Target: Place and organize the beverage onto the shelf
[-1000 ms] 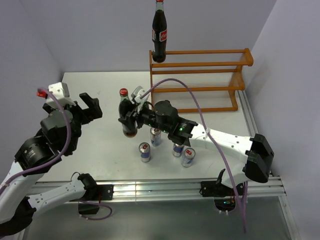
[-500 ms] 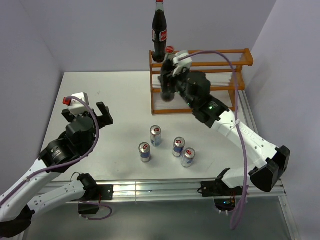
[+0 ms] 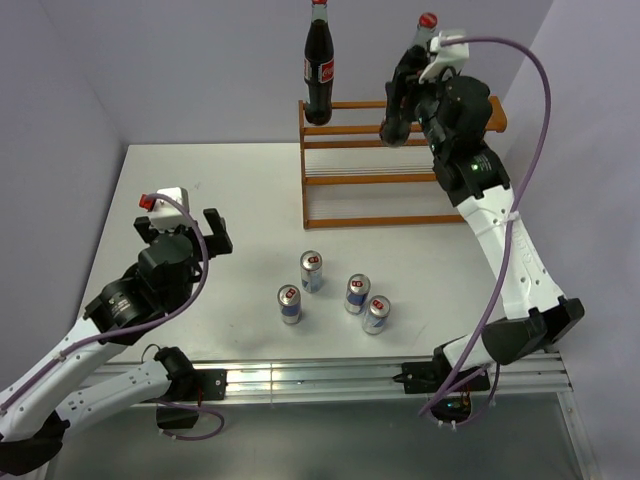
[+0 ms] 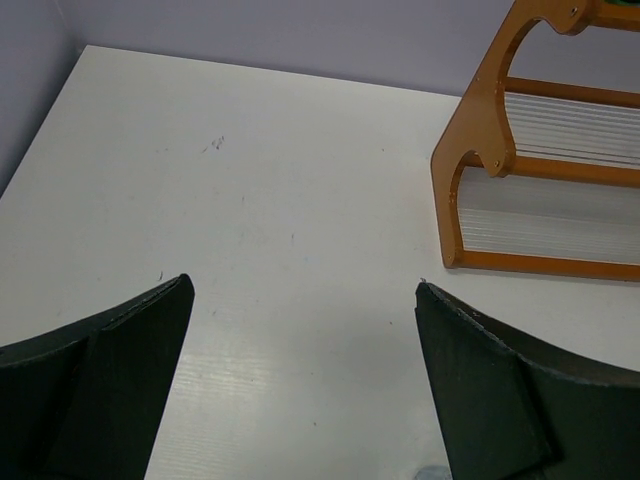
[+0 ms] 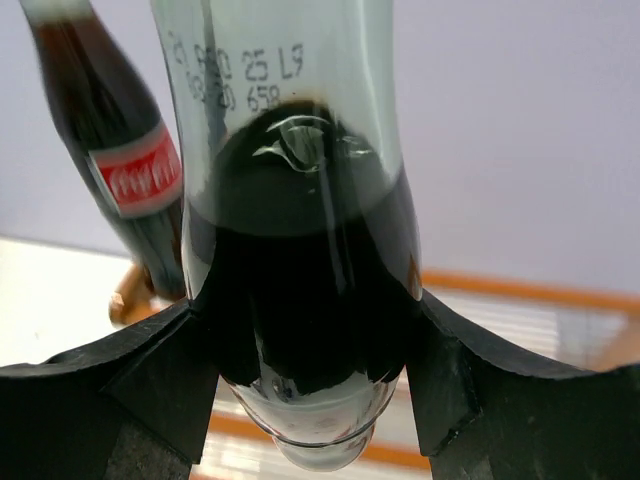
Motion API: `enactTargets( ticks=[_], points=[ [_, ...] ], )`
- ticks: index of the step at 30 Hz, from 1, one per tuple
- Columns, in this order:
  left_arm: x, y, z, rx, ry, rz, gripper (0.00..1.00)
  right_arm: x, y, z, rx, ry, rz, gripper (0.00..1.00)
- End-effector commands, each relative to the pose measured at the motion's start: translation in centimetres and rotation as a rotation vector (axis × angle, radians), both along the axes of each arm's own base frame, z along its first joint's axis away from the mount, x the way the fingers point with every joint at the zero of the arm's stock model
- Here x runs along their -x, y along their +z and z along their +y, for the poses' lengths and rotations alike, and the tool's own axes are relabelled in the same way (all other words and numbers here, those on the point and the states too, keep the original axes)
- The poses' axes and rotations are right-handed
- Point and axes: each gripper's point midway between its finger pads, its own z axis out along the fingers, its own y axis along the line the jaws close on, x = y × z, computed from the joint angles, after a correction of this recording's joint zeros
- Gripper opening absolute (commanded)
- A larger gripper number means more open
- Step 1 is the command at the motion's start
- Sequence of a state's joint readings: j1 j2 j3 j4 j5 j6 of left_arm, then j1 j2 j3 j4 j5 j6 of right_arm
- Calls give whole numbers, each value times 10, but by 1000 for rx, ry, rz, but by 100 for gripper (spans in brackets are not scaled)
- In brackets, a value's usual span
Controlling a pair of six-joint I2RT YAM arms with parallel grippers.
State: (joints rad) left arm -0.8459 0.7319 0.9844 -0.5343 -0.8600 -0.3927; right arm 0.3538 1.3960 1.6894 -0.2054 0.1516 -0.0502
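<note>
One dark cola bottle (image 3: 318, 65) with a red label stands at the left end of the orange-brown shelf's (image 3: 400, 178) top tier. My right gripper (image 3: 402, 98) is shut on a second cola bottle (image 3: 426, 24), held tilted above the top tier, right of the middle. In the right wrist view both fingers press the held bottle's (image 5: 300, 250) dark lower body, with the standing bottle (image 5: 125, 170) behind at left. Several slim blue-and-silver cans (image 3: 311, 270) stand upright on the table before the shelf. My left gripper (image 3: 190, 228) hangs open and empty over the left part of the table.
The white table (image 3: 200, 180) ends at grey walls on the left, back and right. In the left wrist view the shelf's left end post (image 4: 490, 150) stands ahead to the right of the open left gripper (image 4: 303, 290). A metal rail (image 3: 320, 375) runs along the near edge.
My right arm has carried the cola bottle from above the cans up and back to over the shelf's top tier. The left arm has shifted a little to the right.
</note>
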Motion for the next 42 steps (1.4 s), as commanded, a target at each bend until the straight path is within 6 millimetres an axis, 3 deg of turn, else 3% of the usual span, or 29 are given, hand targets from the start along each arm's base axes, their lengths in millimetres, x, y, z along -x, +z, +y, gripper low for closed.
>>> enactTargets(
  ticks=[1,11,20,31,42],
  points=[
    [2,14,-4,38,-41,-49,100,30,146,-4,-126,86,-407,0],
    [4,14,-6,31,-68,-57,99,-26,157,13,-92,177,-449,0],
    [3,13,-12,25,-100,-49,99,-60,134,28,-53,254,-400,0],
    [11,26,-7,86,-119,-106,100,-82,99,47,-70,345,-328,0],
    [7,18,-14,56,-128,-74,100,-95,72,65,-34,412,-286,0]
  ],
)
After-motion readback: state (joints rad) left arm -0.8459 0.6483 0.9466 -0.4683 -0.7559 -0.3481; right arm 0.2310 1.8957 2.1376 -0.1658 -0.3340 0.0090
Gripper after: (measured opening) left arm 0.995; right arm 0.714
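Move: The held Coca-Cola bottle is bound for the open stretch of the shelf's top tier, some 12 cm ahead of the right hand, 6 cm to its left and 13 cm below. The bottle already standing there is about 12 cm ahead, 16 cm left and nearly level in height; the shelf's left end is roughly 12 cm ahead and 20 cm left, at tier height. From the idle left hand the open spot lies about 30 cm ahead, 30 cm right, close to level. The right hand, its fingers still shut around the bottle's body, lifts it about 4 cm at first and then carries it forward and a little left over the shelf's front rail, sinking some 6 cm as it reaches in, to bring its base down onto the top tier. With the 12 cm of forward reach done and the height steady, it eases another 2 cm left towards the standing bottle, the wrist having turned about 20 degrees counter-clockwise by the end, and keeps its grip throughout. ##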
